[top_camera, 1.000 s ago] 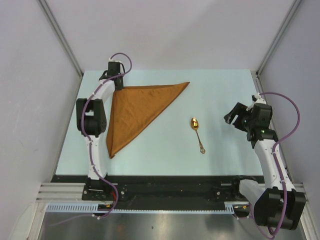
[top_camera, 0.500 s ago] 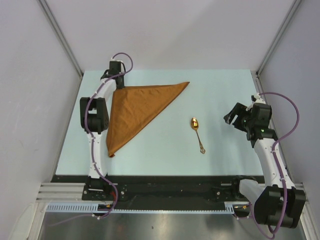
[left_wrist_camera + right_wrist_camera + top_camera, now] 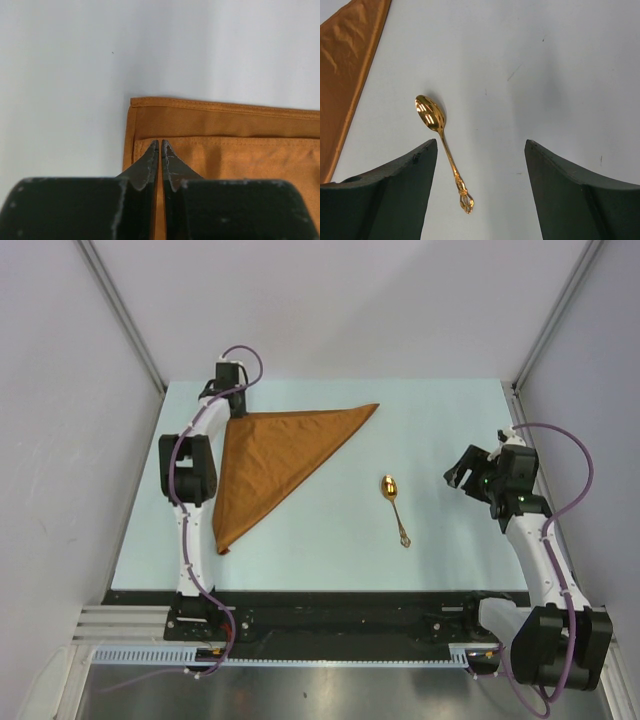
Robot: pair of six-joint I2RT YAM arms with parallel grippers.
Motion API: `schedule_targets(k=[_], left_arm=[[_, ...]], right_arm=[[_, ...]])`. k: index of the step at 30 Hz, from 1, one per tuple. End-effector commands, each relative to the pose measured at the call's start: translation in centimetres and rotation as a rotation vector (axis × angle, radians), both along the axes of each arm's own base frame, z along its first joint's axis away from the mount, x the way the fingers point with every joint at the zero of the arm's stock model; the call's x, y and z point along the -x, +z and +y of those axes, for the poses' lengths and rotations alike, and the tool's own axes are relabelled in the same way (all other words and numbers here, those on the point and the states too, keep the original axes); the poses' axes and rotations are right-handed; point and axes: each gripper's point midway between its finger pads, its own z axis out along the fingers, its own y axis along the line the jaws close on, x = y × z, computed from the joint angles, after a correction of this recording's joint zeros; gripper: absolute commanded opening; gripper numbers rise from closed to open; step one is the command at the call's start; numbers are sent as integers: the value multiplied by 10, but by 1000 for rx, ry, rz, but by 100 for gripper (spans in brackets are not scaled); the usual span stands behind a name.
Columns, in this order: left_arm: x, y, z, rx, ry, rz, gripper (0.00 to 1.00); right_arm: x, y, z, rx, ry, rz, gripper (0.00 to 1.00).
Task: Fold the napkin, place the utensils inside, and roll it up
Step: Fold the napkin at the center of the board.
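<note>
The rust-orange napkin [image 3: 270,455] lies folded into a triangle on the left half of the table, with one point toward the far middle and one toward the near left. My left gripper [image 3: 237,412] is at its far-left corner. In the left wrist view the jaws [image 3: 160,141] are shut, tips empty at the hem of the napkin's [image 3: 225,160] top layer near that corner. The gold spoon [image 3: 393,508] lies apart, right of the napkin, bowl away from me. My right gripper [image 3: 460,472] hovers open right of it. In the right wrist view the spoon [image 3: 442,145] lies by the left finger [image 3: 415,170].
The pale blue table [image 3: 450,420] ends at a black rail along the near edge [image 3: 330,600]. Grey walls with metal posts close in the left, right and back. The left arm's elbow [image 3: 188,470] stands just left of the napkin.
The left arm's elbow has shifted a little toward the back, and the gripper stays at the napkin's corner. The right gripper has edged slightly left. The spoon has not moved.
</note>
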Motion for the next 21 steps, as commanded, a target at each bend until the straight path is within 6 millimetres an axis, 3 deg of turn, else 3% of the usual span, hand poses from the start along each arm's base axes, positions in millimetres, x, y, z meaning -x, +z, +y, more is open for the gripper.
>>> schedule_targets(k=[1, 4, 8, 13, 14, 15, 16, 17, 18, 19, 20, 21], left_arm=[[5, 21, 3, 30, 3, -26, 16], [14, 8, 8, 78, 40, 16, 36], [30, 2, 3, 166, 58, 65, 40], [60, 32, -12, 296, 84, -50, 56], [80, 31, -13, 307, 97, -40, 58], [88, 37, -15, 336, 123, -53, 59], [108, 21, -14, 342, 145, -24, 62], [118, 21, -13, 357, 183, -27, 63], [127, 43, -10, 360, 202, -82, 67], [146, 26, -8, 357, 224, -63, 69], [154, 32, -8, 370, 245, -87, 70], [172, 32, -7, 364, 263, -94, 84]], right_arm=[[-11, 11, 3, 4, 1, -46, 76], [-12, 13, 6, 3, 7, -52, 76], [-8, 12, 6, 6, 7, -51, 76], [-7, 11, 15, 1, 29, -60, 76], [-7, 10, 25, -10, 58, -58, 76], [-7, 7, 32, -38, 74, -49, 76], [-10, 4, 45, -56, 107, -51, 76], [-11, 1, 57, -71, 137, -51, 76], [-9, 0, 81, -98, 191, -46, 76], [-13, 3, 96, -110, 228, -68, 76], [-14, -5, 111, -121, 258, -48, 76], [-13, 2, 139, -151, 324, -68, 76]])
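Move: The folded napkin's middle lies about 13 cm back and 11 cm right of the left hand, some 5 cm below; its near-left corner is roughly 38 cm back and 1 cm left. From the right hand, the napkin's middle is about 18 cm ahead and 40 cm left, 14 cm below. The spoon is nearer, about 4 cm ahead and 10 cm left, also 14 cm below. Left hand opens, draws back 15 cm over the napkin; right swings about 7 cm left towards the spoon. ##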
